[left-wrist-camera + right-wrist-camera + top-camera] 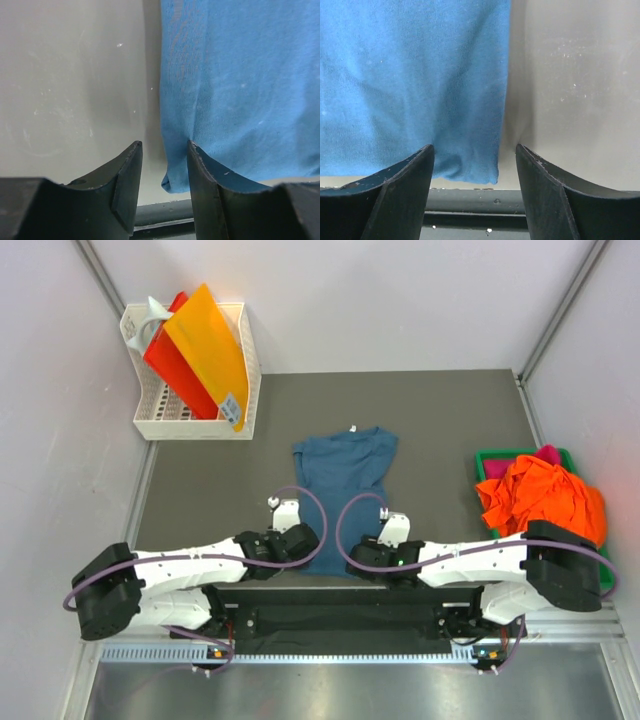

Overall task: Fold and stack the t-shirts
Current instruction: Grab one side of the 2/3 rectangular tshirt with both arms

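A dark teal-blue t-shirt [342,472] lies flat on the grey table, collar away from me and hem toward the arms. My left gripper [279,506] is at its near left hem corner. In the left wrist view the left gripper [164,142] is open, and the shirt's corner [175,175] lies in the gap beside the right finger, unpinched. My right gripper [388,516] is at the near right hem corner. The right wrist view shows the right gripper [475,146] wide open around that corner [480,165]. More t-shirts, orange [540,495] and magenta-pink [548,452], are heaped at the right.
The heap sits in a green tray [490,456] at the table's right edge. A white slotted basket [150,425] stands at the back left with flat yellow and red items in it. The table's near edge rail [470,200] runs just below both grippers.
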Robot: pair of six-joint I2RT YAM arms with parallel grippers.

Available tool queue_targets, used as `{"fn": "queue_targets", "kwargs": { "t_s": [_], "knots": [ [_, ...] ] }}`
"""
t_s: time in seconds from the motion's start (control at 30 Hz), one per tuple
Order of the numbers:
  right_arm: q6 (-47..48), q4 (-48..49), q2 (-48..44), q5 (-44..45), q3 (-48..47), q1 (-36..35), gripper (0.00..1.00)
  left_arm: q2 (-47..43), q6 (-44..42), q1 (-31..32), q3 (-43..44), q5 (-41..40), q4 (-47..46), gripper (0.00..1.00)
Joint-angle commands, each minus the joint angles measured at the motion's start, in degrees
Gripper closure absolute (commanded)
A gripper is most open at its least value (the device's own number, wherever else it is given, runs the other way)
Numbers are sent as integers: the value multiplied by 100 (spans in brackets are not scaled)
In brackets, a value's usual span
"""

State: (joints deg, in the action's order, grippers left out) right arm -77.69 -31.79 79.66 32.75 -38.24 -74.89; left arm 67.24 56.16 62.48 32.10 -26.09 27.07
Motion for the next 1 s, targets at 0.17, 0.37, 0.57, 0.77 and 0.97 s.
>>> {"fn": "queue_targets", "kwargs": {
  "t_s": [0.17, 0.37, 0.57, 0.77, 0.97],
  "knots": [
    [-194, -196, -38, -49, 220, -104, 36, -36, 237, 80, -28, 253, -26, 60],
    [-246, -196, 6, -172, 290, -166, 43, 61, 413, 142, -283, 560, -88, 74],
    [-378, -179, 76, -243, 370, -333, 46, 113, 536, 440, -371, 596, -61, 76],
    [-387, -126, 129, -278, 387, -368, 80, 254, 677, 581, -406, 596, -105, 91],
    [-413, -187, 85, -252, 414, -377, 100, 246, 703, 625, -397, 543, -70, 100]
  ]
}}
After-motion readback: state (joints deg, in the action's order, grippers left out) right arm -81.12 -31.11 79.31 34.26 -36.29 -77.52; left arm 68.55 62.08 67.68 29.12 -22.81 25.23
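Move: The t-shirt's left near corner lies about 4 cm back from the left hand, roughly 1 cm to its right and some 2 cm below. Its right near corner is about 2 cm back from the right hand, level sideways and 1 cm down. The collar end is some 25 cm ahead of the left hand and 9 cm to its right. The table's near edge runs about 4 cm straight behind the right hand, at cloth height. Both hands pinch the t-shirt's near end at its two side edges, close to the corners. The left draws back about 3 cm towards its corner while sinking some 2 cm and edging right, narrowing on the way, then shuts on the cloth. The right, already there, eases back and down less than 1 cm before its wider-open fingers snap shut last. ##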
